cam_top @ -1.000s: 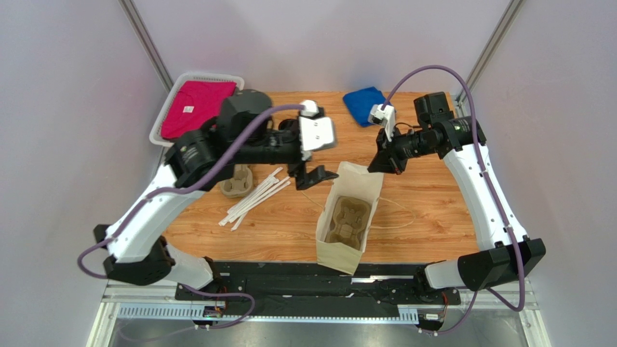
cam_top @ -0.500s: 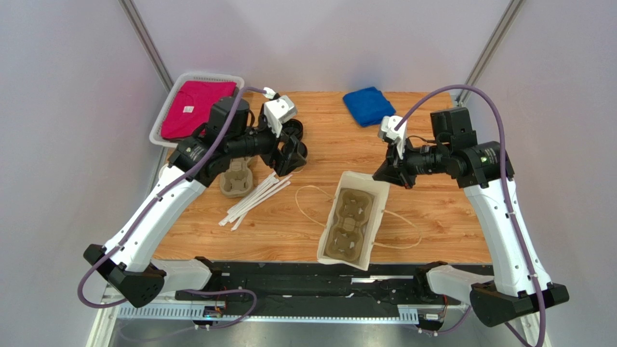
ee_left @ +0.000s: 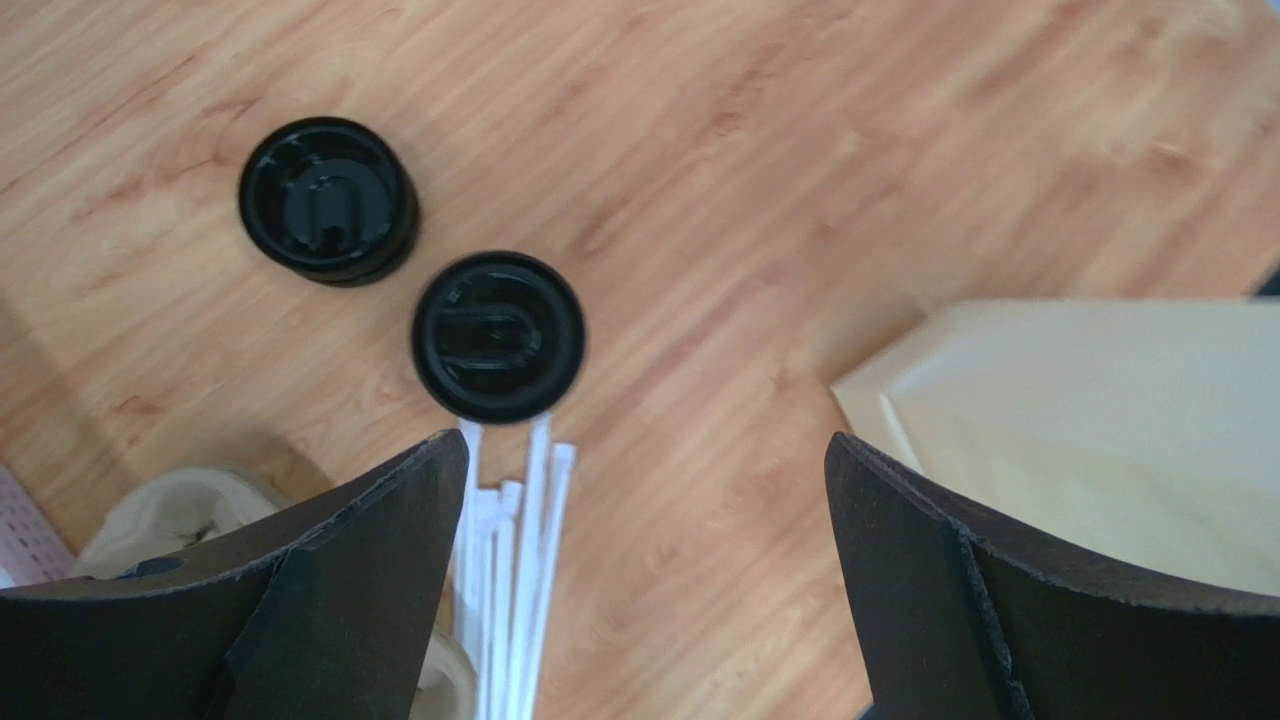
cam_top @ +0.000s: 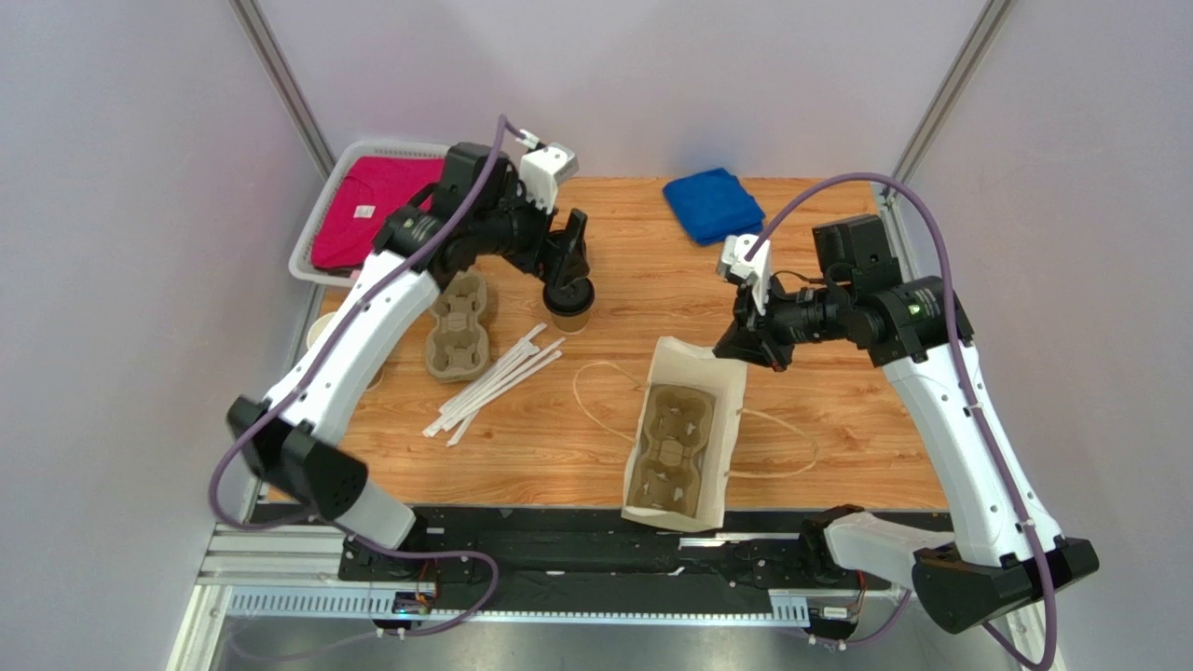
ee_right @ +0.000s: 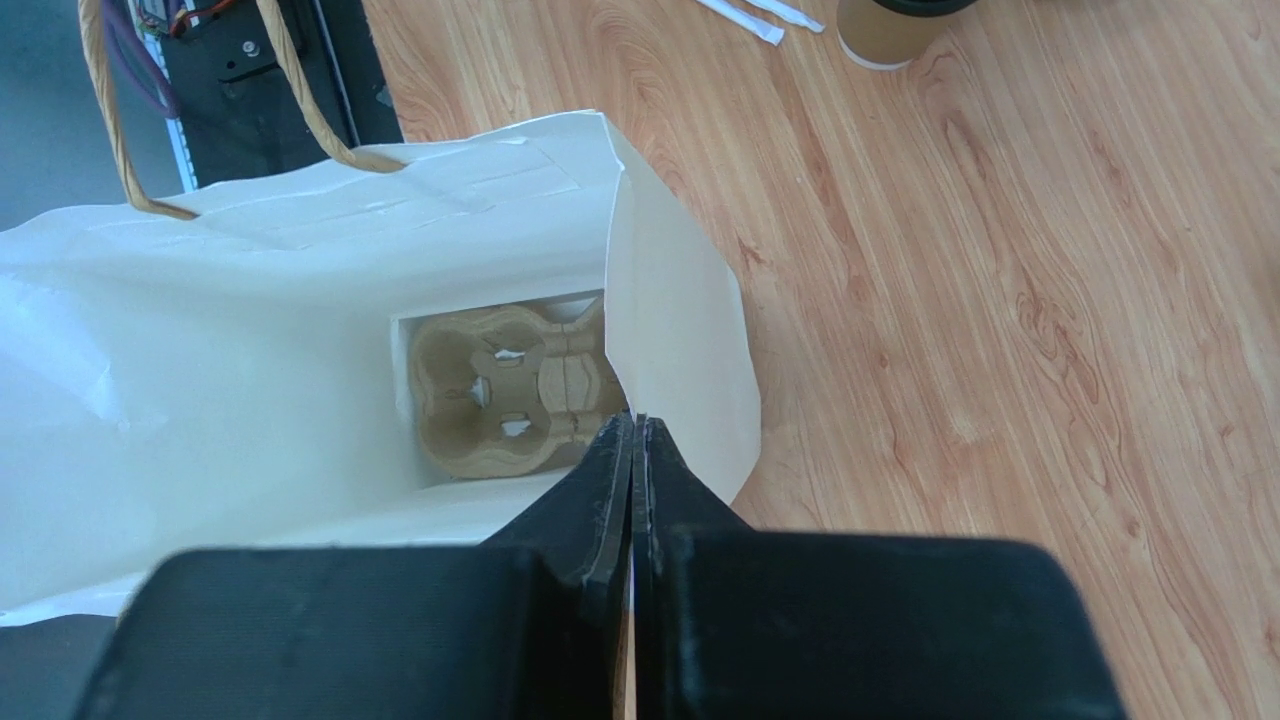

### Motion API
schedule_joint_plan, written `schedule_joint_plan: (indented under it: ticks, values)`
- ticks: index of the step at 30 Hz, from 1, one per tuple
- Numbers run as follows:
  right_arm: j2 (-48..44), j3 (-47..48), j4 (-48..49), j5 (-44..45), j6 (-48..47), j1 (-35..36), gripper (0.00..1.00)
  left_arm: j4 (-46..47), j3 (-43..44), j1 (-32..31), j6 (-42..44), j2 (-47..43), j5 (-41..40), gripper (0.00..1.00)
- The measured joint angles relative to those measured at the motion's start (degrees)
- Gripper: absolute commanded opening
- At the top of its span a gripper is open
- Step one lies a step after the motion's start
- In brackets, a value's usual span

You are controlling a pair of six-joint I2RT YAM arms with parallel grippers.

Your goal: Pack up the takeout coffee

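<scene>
The takeout coffee (cam_top: 570,306), a tan cup with a black lid (ee_left: 498,335), stands on the wood table by the ends of the straws. My left gripper (cam_top: 566,271) hovers over it, open and empty (ee_left: 643,450), with the lid just beyond its fingertips. A cream paper bag (cam_top: 723,420) with twine handles stands open mid-table, a pulp cup carrier (ee_right: 511,393) at its bottom. My right gripper (cam_top: 738,344) is shut on the bag's far rim (ee_right: 631,428). The cup's tan side (ee_right: 884,33) also shows at the top of the right wrist view.
A second black lid (ee_left: 328,200) lies just past the coffee. White straws (cam_top: 497,380) and another pulp carrier (cam_top: 458,325) sit to the left. A white basket (cam_top: 317,231) holding a pink cloth is at the back left, a blue cloth (cam_top: 712,203) at the back.
My left arm swung away from the bag to the left and now hangs over the lidded cup, jaws wide. The bag stayed upright as its near side opened out, still held by the right gripper.
</scene>
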Motion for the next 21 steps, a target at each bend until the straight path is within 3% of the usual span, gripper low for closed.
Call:
schedule_joint_plan:
  ticks: [4, 8, 14, 21]
  values:
    - [1.4, 0.0, 0.8, 1.8, 1.2, 0.0, 0.07, -4.8, 9.9, 0.7, 0.1, 13.8, -5.4, 0.98]
    - [1.5, 0.0, 1.6, 3.3, 2.7, 0.0, 0.13, -8.5, 12.8, 0.8, 0.1, 21.9, -9.5, 0.98]
    - [2.8, 0.0, 2.0, 4.5, 4.3, 0.0, 0.19, -12.7, 13.4, 0.8, 1.3, 27.4, -13.2, 0.99]
    - [5.0, 0.4, 2.0, 6.1, 4.9, 0.0, 0.39, -13.3, 15.8, 0.8, 3.4, 29.9, -13.4, 0.99]
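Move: The lidded coffee cup waits about 8 cm ahead of my open left hand, 1 cm to its left and some 24 cm below. The black lid stack is roughly 9 cm beyond the cup, and the empty carrier about 16 cm to the cup's left and 2 cm nearer me. My right hand pinches the paper bag's far rim, with the bag's middle about 7 cm back, 5 cm left and 14 cm below. From that hand the cup lies about 22 cm ahead, 20 cm left and 23 cm down. I swing my left hand forward about 7 cm, then sink it some 15 cm towards the coffee cup, tipping the wrist about 30 degrees so the wide-open fingers point steeply down just above the lid, without touching it yet. Meanwhile my right hand eases forward and a little down, about 3 cm, opening its fingers about a third to release the bag's rim. ##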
